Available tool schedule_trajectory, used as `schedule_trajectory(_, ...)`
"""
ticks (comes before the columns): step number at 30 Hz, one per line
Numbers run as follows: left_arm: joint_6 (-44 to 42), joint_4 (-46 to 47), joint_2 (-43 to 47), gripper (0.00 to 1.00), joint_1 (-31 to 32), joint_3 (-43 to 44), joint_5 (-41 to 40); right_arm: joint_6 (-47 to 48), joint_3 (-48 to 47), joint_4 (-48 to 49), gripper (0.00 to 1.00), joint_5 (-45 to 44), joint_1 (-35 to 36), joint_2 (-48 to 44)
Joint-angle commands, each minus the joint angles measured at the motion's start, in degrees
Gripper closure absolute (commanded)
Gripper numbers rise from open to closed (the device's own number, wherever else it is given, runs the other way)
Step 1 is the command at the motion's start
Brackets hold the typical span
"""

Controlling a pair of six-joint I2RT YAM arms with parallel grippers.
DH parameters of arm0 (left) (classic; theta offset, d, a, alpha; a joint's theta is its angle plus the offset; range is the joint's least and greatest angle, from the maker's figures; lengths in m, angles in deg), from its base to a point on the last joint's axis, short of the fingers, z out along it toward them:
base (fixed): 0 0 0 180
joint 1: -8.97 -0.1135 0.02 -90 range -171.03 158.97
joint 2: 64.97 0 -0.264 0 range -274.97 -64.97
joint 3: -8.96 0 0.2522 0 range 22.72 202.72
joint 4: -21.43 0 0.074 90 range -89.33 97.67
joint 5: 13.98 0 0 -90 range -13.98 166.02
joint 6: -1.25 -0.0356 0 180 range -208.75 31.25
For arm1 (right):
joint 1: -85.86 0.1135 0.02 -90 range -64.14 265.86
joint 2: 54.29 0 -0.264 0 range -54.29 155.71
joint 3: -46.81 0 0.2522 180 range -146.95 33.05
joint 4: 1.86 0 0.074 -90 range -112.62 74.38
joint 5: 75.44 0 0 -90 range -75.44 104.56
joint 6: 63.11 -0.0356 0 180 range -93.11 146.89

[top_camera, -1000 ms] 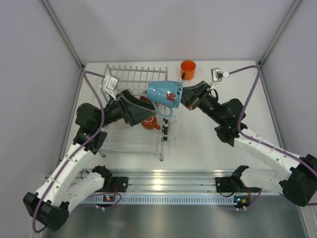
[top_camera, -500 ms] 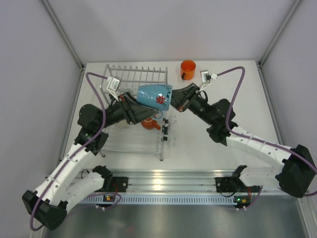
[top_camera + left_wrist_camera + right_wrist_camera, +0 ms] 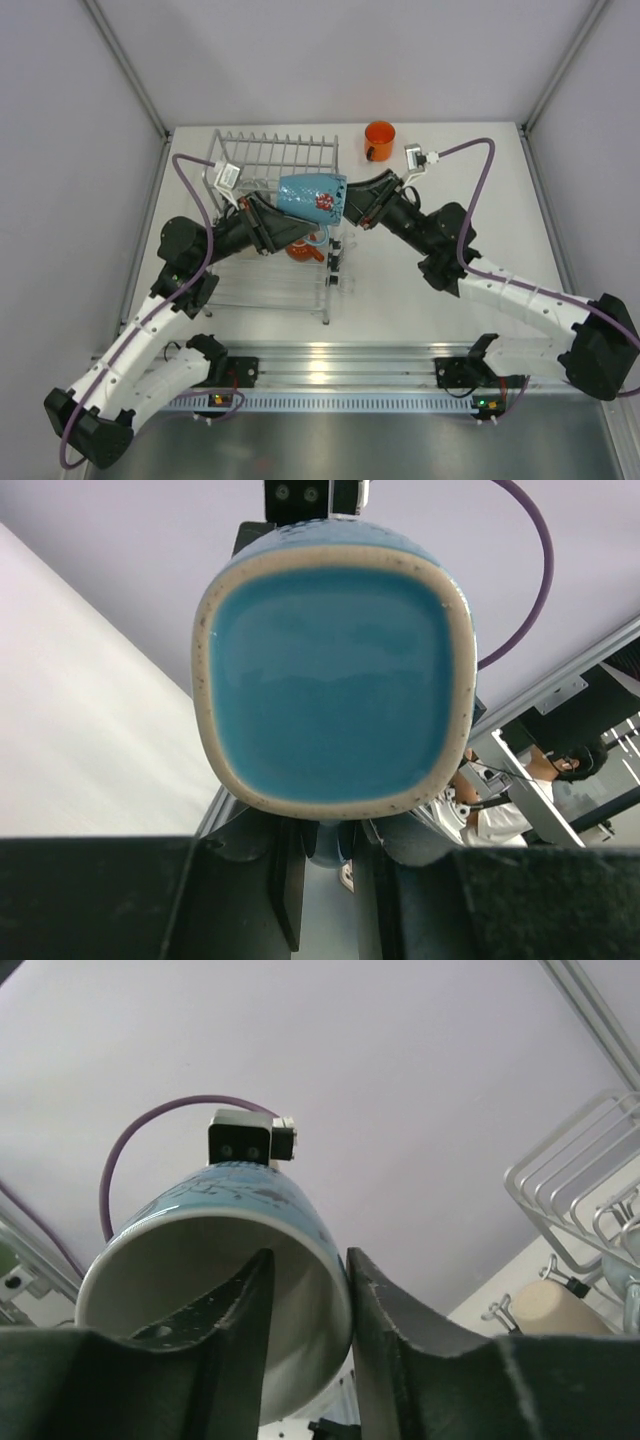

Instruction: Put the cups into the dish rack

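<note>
A light blue cup (image 3: 312,192) hangs on its side over the dish rack (image 3: 275,150), between my two grippers. My left gripper (image 3: 300,228) is shut on its handle; in the left wrist view the cup's blue base (image 3: 330,670) fills the frame above that gripper (image 3: 325,845). My right gripper (image 3: 350,205) straddles the rim (image 3: 335,1260), one finger inside the white interior and off the wall, the other against the outside, so it stands open (image 3: 308,1260). A bright orange cup (image 3: 380,138) stands to the right of the rack's back end. A dark red-orange cup (image 3: 300,248) lies in the rack.
The rack's wire frame (image 3: 570,1175) shows at the right of the right wrist view, with a beige rounded thing (image 3: 550,1305) below it. Purple cables loop over both wrists. Grey walls enclose the table on three sides.
The blue cup has moved left over the rack. My left gripper has closed onto its handle. My right gripper's jaws have loosened from the rim.
</note>
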Motion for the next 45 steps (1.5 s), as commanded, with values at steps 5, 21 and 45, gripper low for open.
schedule_trajectory(5, -4.09, -5.20, 2.95, 1.00, 0.01, 0.55, -5.93, 5.11, 2.22, 0.25, 0.51, -2.10, 0.99, -7.48)
schedule_trajectory(21, -17.63, -34.56, 9.81, 1.00, 0.01, 6.79, -23.06, 8.45, 7.23, -11.35, 0.41, -8.43, 0.02, -16.98)
schedule_trajectory(45, -2.08, -64.72, 9.46, 1.00, -0.08, 1.26, -72.20, 12.93, 8.63, -25.68, 0.39, -15.98, 0.02, -27.26)
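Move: The blue cup sits at the left fingertips, its middle some 4 cm ahead, 1 cm right and 3 cm above, handle pinched. Its goal, the dish rack's near left part, lies about 17 cm left, 6 cm ahead and 33 cm below; the beige cup there is 15 cm left and 10 ahead, the orange cup 3 left and 9 ahead. From the right hand, the blue cup is 6 cm left, 2 cm above, level ahead; the goal 24 cm left, 1 ahead, 34 below. The blue cup, still pinched by its handle, first sinks with the left hand, then sweeps down and left towards the rack, some 20 cm down, 18 left and 6 forward, while the wrist swings counter-clockwise from fingers pointing right to forward and down. The right fingers, already parting at its rim, open wider and back off about 8 cm to the right, slightly down. ##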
